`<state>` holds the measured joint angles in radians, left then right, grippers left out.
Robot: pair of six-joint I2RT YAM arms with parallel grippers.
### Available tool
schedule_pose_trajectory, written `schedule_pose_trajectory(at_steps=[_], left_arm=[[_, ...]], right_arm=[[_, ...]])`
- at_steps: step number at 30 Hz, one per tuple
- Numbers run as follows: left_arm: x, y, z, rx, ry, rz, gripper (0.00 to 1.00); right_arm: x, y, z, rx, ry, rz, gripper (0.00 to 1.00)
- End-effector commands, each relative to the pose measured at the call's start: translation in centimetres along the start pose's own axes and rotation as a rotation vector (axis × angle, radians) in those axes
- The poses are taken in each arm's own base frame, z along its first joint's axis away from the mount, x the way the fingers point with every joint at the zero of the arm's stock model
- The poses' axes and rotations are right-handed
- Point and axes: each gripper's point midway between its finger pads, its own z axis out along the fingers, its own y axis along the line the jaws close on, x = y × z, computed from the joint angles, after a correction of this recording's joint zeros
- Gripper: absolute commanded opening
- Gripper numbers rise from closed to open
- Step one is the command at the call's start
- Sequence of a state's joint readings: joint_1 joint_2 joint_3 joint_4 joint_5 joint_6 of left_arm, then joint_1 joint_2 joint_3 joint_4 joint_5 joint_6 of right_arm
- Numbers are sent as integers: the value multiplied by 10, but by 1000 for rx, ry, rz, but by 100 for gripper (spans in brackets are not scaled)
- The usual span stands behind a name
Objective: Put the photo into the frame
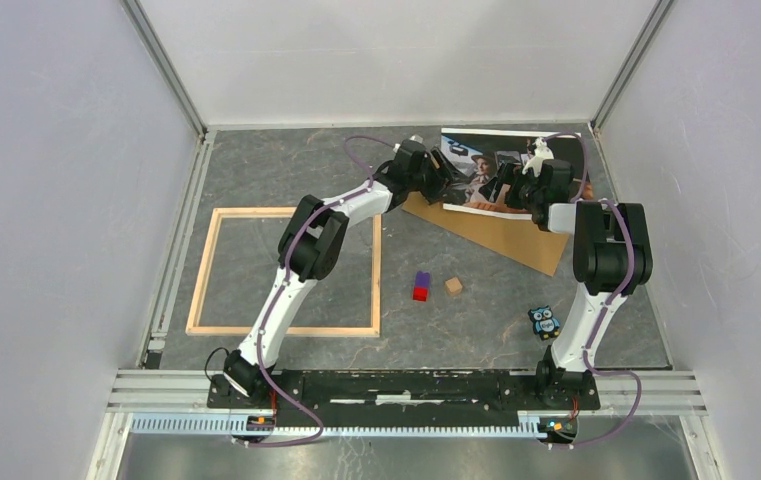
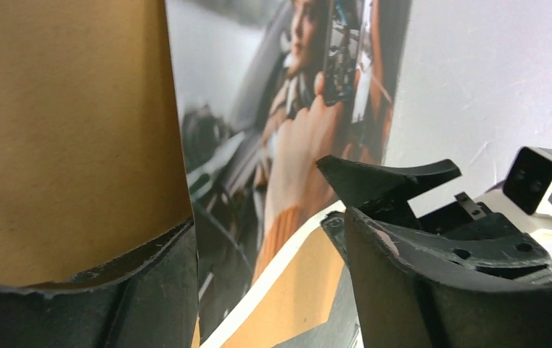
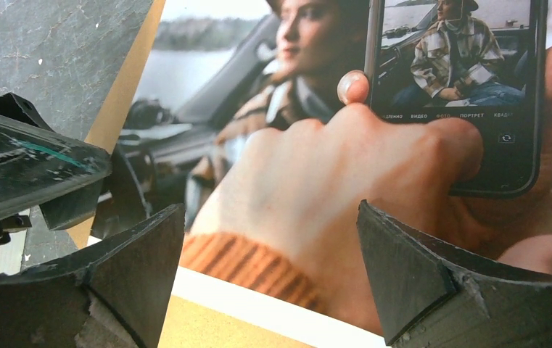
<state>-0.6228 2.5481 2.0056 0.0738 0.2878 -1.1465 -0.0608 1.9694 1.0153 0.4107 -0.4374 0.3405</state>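
The photo lies at the back right, partly on a brown backing board. The wooden frame lies flat at the left, with nothing inside it. My left gripper is at the photo's left edge. In the left wrist view its jaws stand apart, with the photo's white-bordered corner and the board between them. My right gripper hovers low over the photo's near edge. It is open above the print and the board, and nothing is gripped.
A red-and-purple block, a small wooden cube and an owl figure lie between the frame and the right arm. White walls close in the table on three sides. The two grippers are close together.
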Motion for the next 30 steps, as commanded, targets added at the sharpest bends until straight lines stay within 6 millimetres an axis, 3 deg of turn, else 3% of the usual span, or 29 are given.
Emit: schedule_pose_trajectory(at_steps=[1,7,12,15,19,24,26,30], left_arm=[[-7,7,-5,-70,-24,-23,68],[-7,12,-2,-73,-8,-36,34],[-13,12,2,-65,-9,-19,24],[-16,4,-2,-56,0,40,5],[-21,-16,-23,-79,12,136,2],[-40,-52,-96,-196,-33,330,2],[-53,-68,-143,-264,-78,438,2],[-73,-75,-245,-414,-154,532,2]], right_arm=[[34,-11,1,38,105,59,95],[33,-10,1,38,104,52,95],[28,-10,-4,50,100,34,96],[21,-9,-10,69,103,6,96],[8,-11,-26,129,105,-44,97],[-18,-8,-54,196,45,-122,97],[-27,-9,-64,232,31,-152,98],[-30,-10,-73,252,12,-169,98]])
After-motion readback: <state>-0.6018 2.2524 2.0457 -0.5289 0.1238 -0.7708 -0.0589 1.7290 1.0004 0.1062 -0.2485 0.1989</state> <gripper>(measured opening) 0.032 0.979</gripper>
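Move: The left hand's part-closed fingers straddle the photo's left edge. The photo's middle lies about 18 cm to this hand's right, 1 cm ahead and 2 cm below; the cardboard's middle is some 13 cm right and 9 cm back, and the frame's about 38 cm left and 24 cm back, both 3 cm down. From the open right hand, low over the photo, its middle is about 4 cm ahead, 5 cm right and 2 cm below. The left hand sinks about 2 cm while closing its fingers fully, pinching the photo's left edge between them, then pulls away to the left and up with gathering speed, ending some 8 cm left, 7 cm higher and 3 cm back from its start, fingertips tilting about 25 degrees farther down. Meanwhile the right hand, fingers still wide open, waits low over the photo and then draws clear, back and right about 3 cm each and 4 cm up. ##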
